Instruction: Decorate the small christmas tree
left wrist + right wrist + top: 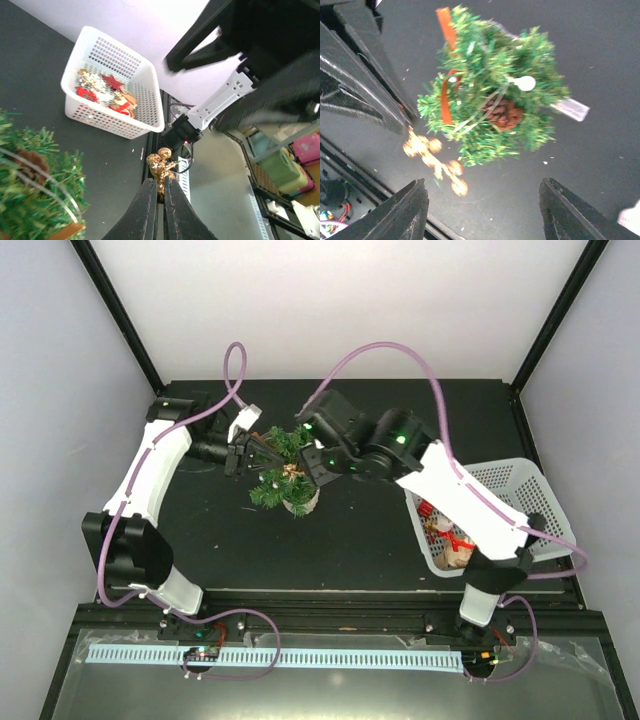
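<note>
The small christmas tree (283, 468) stands in its white pot (302, 504) at the table's middle. Seen from above in the right wrist view, the tree (492, 65) carries an orange ribbon (445, 27), a brown pine cone (504, 112) and a white ball (526, 83). My left gripper (162, 194) is shut on a gold glitter ornament (161, 168), held over the middle of the tree. The same ornament (434, 160) shows over the tree's branches. My right gripper (487, 212) hangs open above the tree with nothing between its fingers. In the top view both grippers, left (258, 454) and right (312, 460), flank the treetop.
A white basket (545, 508) with red, gold and brown ornaments sits at the right, under the right arm. From the left wrist the basket (145, 85) appears beyond the ornament. Purple cables loop over the back of the table.
</note>
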Controlling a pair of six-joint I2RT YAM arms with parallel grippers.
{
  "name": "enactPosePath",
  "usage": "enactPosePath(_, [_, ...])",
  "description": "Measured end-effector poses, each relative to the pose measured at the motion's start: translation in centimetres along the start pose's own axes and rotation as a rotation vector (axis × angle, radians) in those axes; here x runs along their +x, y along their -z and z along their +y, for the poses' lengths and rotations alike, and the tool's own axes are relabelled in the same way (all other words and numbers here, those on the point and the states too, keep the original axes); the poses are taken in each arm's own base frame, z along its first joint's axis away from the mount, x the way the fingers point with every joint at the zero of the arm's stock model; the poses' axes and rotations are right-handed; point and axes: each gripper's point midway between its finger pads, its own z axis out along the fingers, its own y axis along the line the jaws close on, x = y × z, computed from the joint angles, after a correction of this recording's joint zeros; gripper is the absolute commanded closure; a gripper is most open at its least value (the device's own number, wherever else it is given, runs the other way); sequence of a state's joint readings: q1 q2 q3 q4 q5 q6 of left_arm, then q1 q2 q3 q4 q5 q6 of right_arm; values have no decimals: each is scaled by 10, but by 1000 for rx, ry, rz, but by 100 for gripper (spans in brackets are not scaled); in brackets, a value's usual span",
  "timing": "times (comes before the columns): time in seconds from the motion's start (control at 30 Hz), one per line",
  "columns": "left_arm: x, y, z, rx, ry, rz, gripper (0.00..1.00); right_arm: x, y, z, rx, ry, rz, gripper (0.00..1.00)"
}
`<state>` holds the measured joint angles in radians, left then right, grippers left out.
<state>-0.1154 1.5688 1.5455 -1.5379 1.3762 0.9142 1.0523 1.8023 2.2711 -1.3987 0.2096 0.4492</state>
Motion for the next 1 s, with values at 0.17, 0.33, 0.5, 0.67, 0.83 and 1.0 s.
enactPosePath(0.17, [1,19,14,-62,26,-32,98,-3,51,-45,72,-106,-113,37])
enactPosePath(0.33, [25,29,32,-120,94,-11,98,11,76,-90,166,-201,-154,37])
enactPosePath(0.5, [53,34,45,-164,128,42,98,29,63,-100,218,-217,-104,37])
enactPosePath(0.67, [65,43,57,-200,133,66,98,41,50,-102,242,-216,-56,37])
enactPosePath(0.83, [75,57,72,-241,151,80,98,43,50,-103,243,-225,-56,37])
enactPosePath(1.0, [83,63,84,-255,171,88,98,50,47,-105,252,-229,-40,37])
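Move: The left hand holds the gold berry sprig up at the christmas tree's near edge: the crown's middle lies about 7 cm ahead, 3 to the right and 11 below. From this hand the orange bow is some 8 cm ahead, 4 left, 7 below; the pine cone 7 ahead, 5 right, 8 below. From the empty right hand, the ornament basket is roughly 38 cm right, 3 ahead and 23 below; the clear box is 14 ahead, 8 right, 26 below. Still pinching the gold sprig, the left fingers carry it down about 10 cm and 8 cm to the left, edging slightly forward, round to the tree's left flank beside the lower branches, their tips tipping some 15 degrees further down. The right hand, already open and clear of the sprig, swings about 12 cm right towards the basket, rising and sinking back, turning clockwise. ##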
